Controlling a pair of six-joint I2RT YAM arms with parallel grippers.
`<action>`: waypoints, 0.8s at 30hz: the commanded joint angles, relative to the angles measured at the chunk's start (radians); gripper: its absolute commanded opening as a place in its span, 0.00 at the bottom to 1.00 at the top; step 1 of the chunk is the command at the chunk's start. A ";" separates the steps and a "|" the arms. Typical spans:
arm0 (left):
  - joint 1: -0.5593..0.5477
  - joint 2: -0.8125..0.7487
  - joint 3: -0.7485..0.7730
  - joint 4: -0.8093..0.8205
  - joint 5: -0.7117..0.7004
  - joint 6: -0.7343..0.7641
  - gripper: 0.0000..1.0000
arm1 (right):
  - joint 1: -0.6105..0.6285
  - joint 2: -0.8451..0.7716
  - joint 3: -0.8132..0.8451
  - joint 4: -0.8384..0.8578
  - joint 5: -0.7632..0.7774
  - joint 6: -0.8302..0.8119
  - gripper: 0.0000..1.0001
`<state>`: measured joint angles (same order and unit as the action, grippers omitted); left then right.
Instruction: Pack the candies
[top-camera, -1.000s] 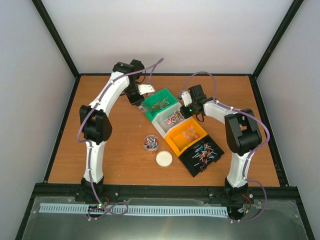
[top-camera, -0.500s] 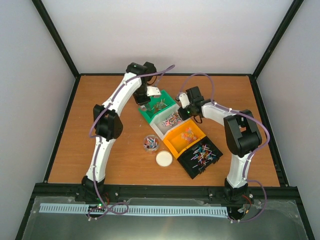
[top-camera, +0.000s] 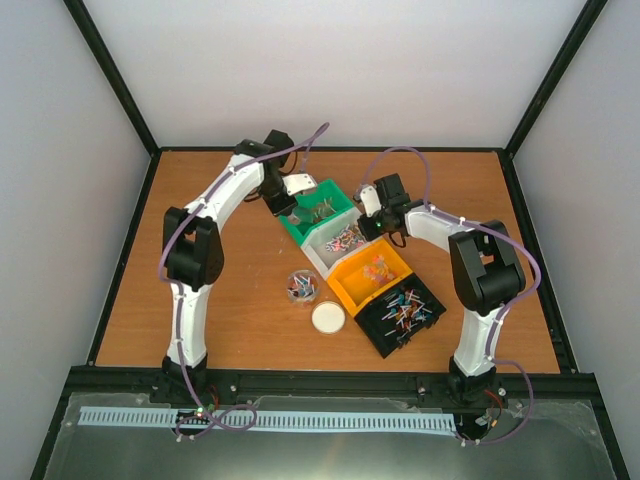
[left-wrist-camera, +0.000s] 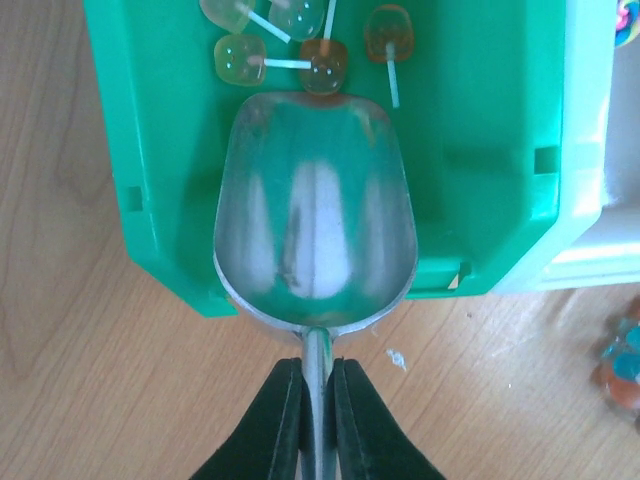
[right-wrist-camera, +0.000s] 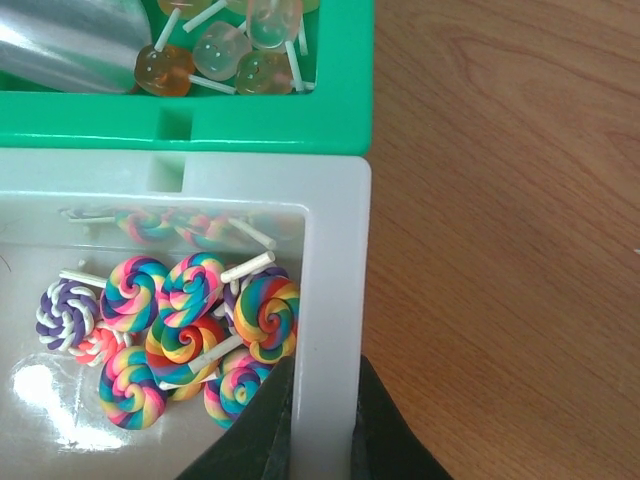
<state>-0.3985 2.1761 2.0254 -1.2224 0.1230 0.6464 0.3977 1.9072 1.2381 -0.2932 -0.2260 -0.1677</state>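
Note:
My left gripper (left-wrist-camera: 317, 400) is shut on the thin handle of a metal scoop (left-wrist-camera: 315, 220). The empty bowl of the scoop lies inside the green bin (left-wrist-camera: 480, 150), its tip touching translucent lollipop candies (left-wrist-camera: 325, 65) at the far end. In the top view that gripper (top-camera: 285, 195) sits at the green bin's (top-camera: 318, 210) back left edge. My right gripper (right-wrist-camera: 322, 430) is shut on the side wall of the white bin (right-wrist-camera: 335, 300), which holds rainbow swirl candies (right-wrist-camera: 190, 330). From above it (top-camera: 372, 215) is at the white bin's (top-camera: 340, 243) right side.
An orange bin (top-camera: 375, 272) and a black bin (top-camera: 403, 312), both with candies, continue the row toward the front right. A small clear jar (top-camera: 301, 286) with a few candies and a round white lid (top-camera: 328, 318) stand on the wooden table in front of the bins.
The left arm swung right over the green bin with the scoop, then drew back a little to the left. The right arm has stayed on the white bin.

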 joint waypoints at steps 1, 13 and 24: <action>-0.033 0.097 -0.104 0.230 0.196 -0.059 0.01 | 0.020 -0.032 -0.015 0.043 -0.079 -0.025 0.03; -0.030 0.022 -0.225 0.325 0.167 -0.016 0.01 | 0.002 -0.032 -0.018 0.045 -0.070 -0.028 0.03; 0.005 -0.060 -0.421 0.590 0.397 -0.165 0.01 | -0.031 -0.028 -0.015 0.039 -0.134 -0.014 0.03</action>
<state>-0.3912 2.1246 1.6787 -0.6830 0.4160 0.5514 0.3714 1.8999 1.2228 -0.2764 -0.2497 -0.1558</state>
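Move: The clear candies in the green tray lie about 7 cm to the left hand's right, 1 cm ahead and 8 cm below; its scoop already reaches over the tray's left end. From that hand, the white tray's middle is roughly 11 cm right and 6 cm back, and the candy jar some 16 cm back and 3 cm right. From the right hand, gripping the white tray's outer wall, the clear candies are about 10 cm left, 6 cm forward and slightly below. Driving the scoop into the green tray, the left hand sweeps about 5 cm right and sinks some 3 cm, drifting slightly forward; the sideways run then stops and it only settles a touch lower. Its fingers stay shut on the handle and swing some 20 degrees to point more to the right, bringing the blade in among the clear candies. The right hand keeps its pinch on the white tray's wall, giving about 1 cm to the right. ##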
